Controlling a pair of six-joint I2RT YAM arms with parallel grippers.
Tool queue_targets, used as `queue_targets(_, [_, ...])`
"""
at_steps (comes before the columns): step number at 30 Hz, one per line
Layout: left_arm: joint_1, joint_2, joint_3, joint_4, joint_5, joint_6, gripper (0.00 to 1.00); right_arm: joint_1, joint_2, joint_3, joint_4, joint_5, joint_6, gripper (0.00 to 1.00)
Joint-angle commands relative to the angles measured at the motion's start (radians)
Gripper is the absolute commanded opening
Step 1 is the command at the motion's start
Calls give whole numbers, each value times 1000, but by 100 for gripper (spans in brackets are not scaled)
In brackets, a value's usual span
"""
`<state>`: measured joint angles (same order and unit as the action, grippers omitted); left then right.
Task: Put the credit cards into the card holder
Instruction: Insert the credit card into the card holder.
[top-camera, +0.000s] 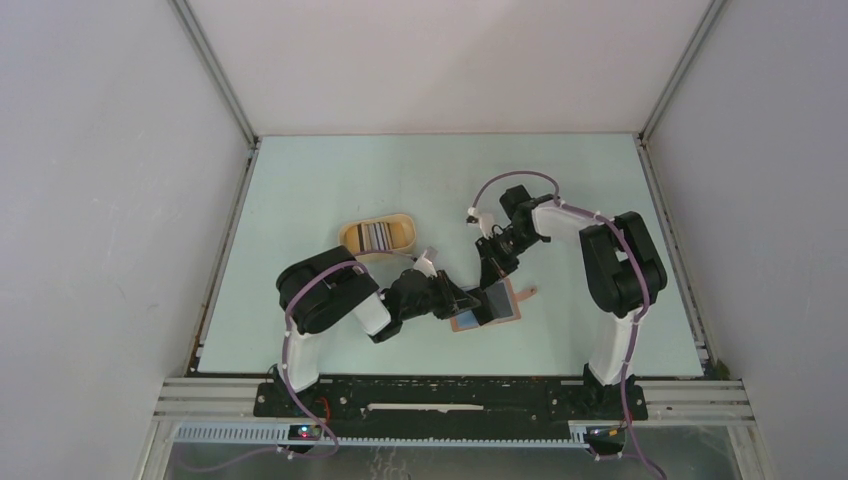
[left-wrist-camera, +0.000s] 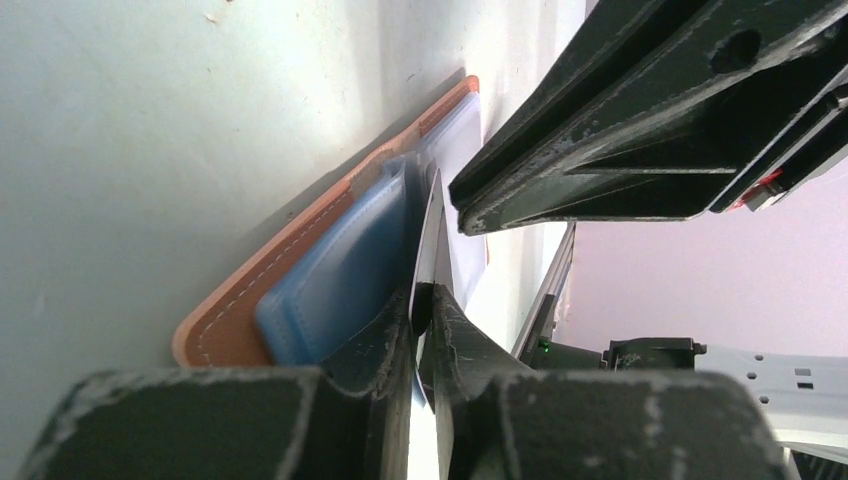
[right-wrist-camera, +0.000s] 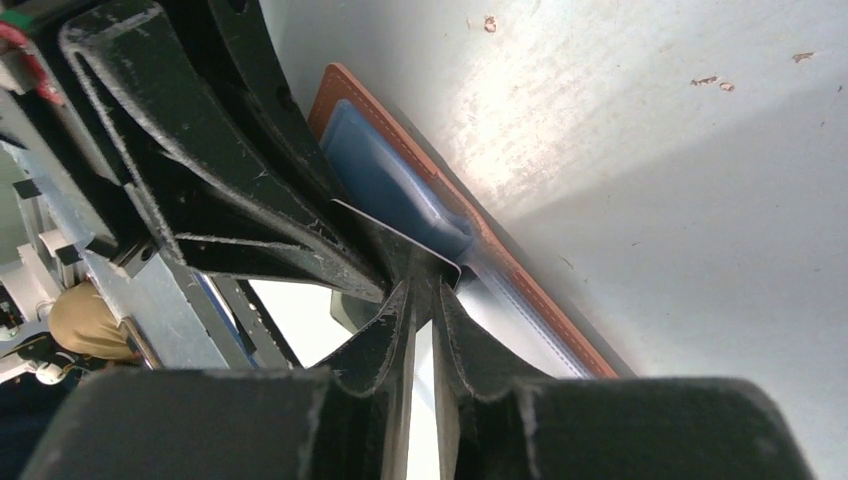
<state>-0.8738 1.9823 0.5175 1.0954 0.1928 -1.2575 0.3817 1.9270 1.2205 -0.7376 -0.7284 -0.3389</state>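
The reddish-brown card holder (top-camera: 505, 318) lies open on the table, its blue-grey pocket (left-wrist-camera: 340, 270) facing up. My left gripper (left-wrist-camera: 428, 295) is shut on a thin dark credit card (left-wrist-camera: 432, 225), held on edge over the pocket. From the far side, my right gripper (right-wrist-camera: 428, 285) reaches, empty, close to the same card's corner (right-wrist-camera: 400, 245), right above the card holder (right-wrist-camera: 555, 314). In the top view both grippers, left (top-camera: 470, 303) and right (top-camera: 493, 268), meet over the holder. More credit cards (top-camera: 378, 236) lie in a yellow oval tray.
The yellow tray (top-camera: 348, 232) stands behind the left arm, left of the card holder. White walls and metal rails close the table on three sides. The holder's tab (top-camera: 530, 293) sticks out to the right.
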Motion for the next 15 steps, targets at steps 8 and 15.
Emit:
queue_targets(8, [19, 0, 13, -126, 41, -4, 16, -39, -186, 2, 2, -62, -67, 21])
queue_targets(15, [25, -7, 32, -191, 84, -34, 16, -34, -221, 1, -2, -67, -76, 21])
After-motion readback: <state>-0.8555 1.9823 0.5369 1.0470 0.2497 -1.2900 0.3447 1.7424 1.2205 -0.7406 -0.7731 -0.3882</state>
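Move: Between the left fingertips, the black credit card has its middle about 1 cm back and 1 cm right of that hand. The card holder's middle is some 1 cm back, 1 cm right and 2 cm below. From the right hand the black card lies about 4 cm back, straight in line and 2 cm lower; the holder is also 4 cm back, 3 cm below. The card tray stands roughly 22 cm left and 10 cm ahead of the right hand. Rising away from the black card and the card holder, the right hand climbs about 6 cm, drifting 1 to 2 cm forward as its wrist tilts some 10 degrees; its fingers stay almost shut and empty. The left hand stays in place, still pinching the card at the holder, with only a slight tilt near the end. ##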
